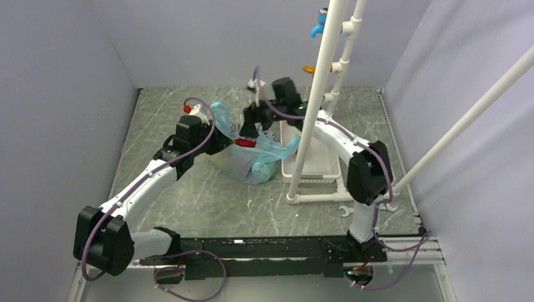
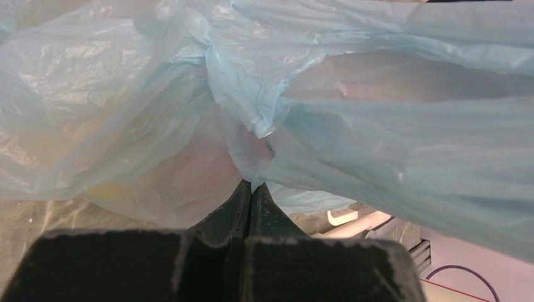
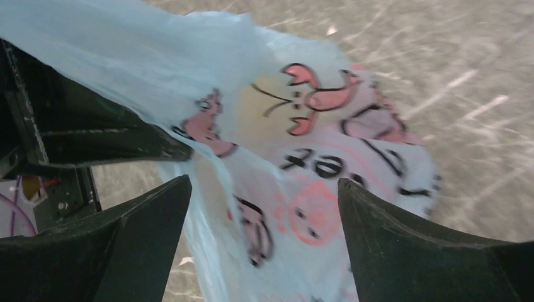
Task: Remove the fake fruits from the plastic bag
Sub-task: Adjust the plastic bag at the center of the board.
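Observation:
The light-blue plastic bag (image 1: 252, 165) lies crumpled mid-table. A red fake fruit (image 1: 245, 143) shows at its mouth, and a greenish piece (image 1: 268, 170) shows through the film low on the right. My left gripper (image 1: 220, 141) is at the bag's left side. In the left wrist view the gripper (image 2: 253, 184) is shut on a fold of the bag (image 2: 378, 138), and a yellowish shape (image 2: 113, 189) shows dimly through the plastic. My right gripper (image 1: 250, 129) hangs over the bag's mouth. In the right wrist view it (image 3: 264, 195) stands open around the bag's printed film (image 3: 302, 126), not pinching it.
A white slotted basket (image 1: 315, 165) stands right of the bag. A white pipe frame (image 1: 315, 94) rises in front of the basket, with its foot (image 1: 293, 198) on the table and a slanted bar (image 1: 466, 119) to the right. Grey walls enclose the marbled table (image 1: 189, 195).

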`<state>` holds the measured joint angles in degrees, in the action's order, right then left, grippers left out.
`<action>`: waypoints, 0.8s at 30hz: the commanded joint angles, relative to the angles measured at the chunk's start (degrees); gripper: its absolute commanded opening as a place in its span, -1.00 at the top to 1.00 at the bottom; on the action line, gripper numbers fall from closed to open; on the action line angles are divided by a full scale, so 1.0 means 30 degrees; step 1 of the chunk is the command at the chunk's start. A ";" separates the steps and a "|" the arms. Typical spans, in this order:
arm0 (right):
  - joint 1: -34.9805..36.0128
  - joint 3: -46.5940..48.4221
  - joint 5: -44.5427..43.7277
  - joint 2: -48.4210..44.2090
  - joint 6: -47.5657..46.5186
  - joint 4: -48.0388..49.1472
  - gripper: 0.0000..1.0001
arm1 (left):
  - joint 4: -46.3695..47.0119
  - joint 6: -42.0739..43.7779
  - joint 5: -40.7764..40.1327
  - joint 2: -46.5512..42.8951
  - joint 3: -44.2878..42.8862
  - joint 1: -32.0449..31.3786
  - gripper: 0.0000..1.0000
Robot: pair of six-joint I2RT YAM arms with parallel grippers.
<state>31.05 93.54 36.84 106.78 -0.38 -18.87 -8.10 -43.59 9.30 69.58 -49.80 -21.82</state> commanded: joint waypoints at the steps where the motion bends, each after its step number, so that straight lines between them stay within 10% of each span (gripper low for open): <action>1: 0.1758 0.1352 -0.1800 0.0768 -0.1510 -0.1072 -0.72 | -0.0121 0.0742 0.0763 -0.0305 -0.0745 0.0068 1.00; 13: 0.1997 -0.0234 -0.3927 0.1372 -0.1444 0.1408 -0.48 | -0.0718 0.1076 0.1639 -0.0741 -0.0615 0.0374 1.00; 24: 0.2102 -0.0536 -0.5325 0.1677 0.1021 0.4461 0.69 | -0.3921 0.0944 0.1060 -0.2099 0.0039 0.0622 1.00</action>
<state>37.23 91.39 24.45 112.31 -2.33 -14.52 -14.28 -41.17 13.39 66.92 -49.84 -20.21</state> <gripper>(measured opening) 0.287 0.012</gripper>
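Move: The bag's upper edge that the right fingers will shut on lies about 3 cm to the right hand's left, level with it fore and aft and some 6 cm below. The red fruit in the bag's mouth is 2 cm back, 2 cm left and about 12 cm lower. The white basket lies 20 cm right, 2 cm back and 17 cm down. From the left gripper, already pinching the bag, that edge is about 6 cm right, 4 cm ahead, 3 cm lower. Sweep the open right gripper left and back about 6 cm while sinking, then turn it forward and a little right, still going down, to end some 6 cm lower on the bag's far film. Tip its fingers down slightly and draw them most of the way shut to pinch the upper edge. Keep the left pinch and ease that hand back about 2 cm. ##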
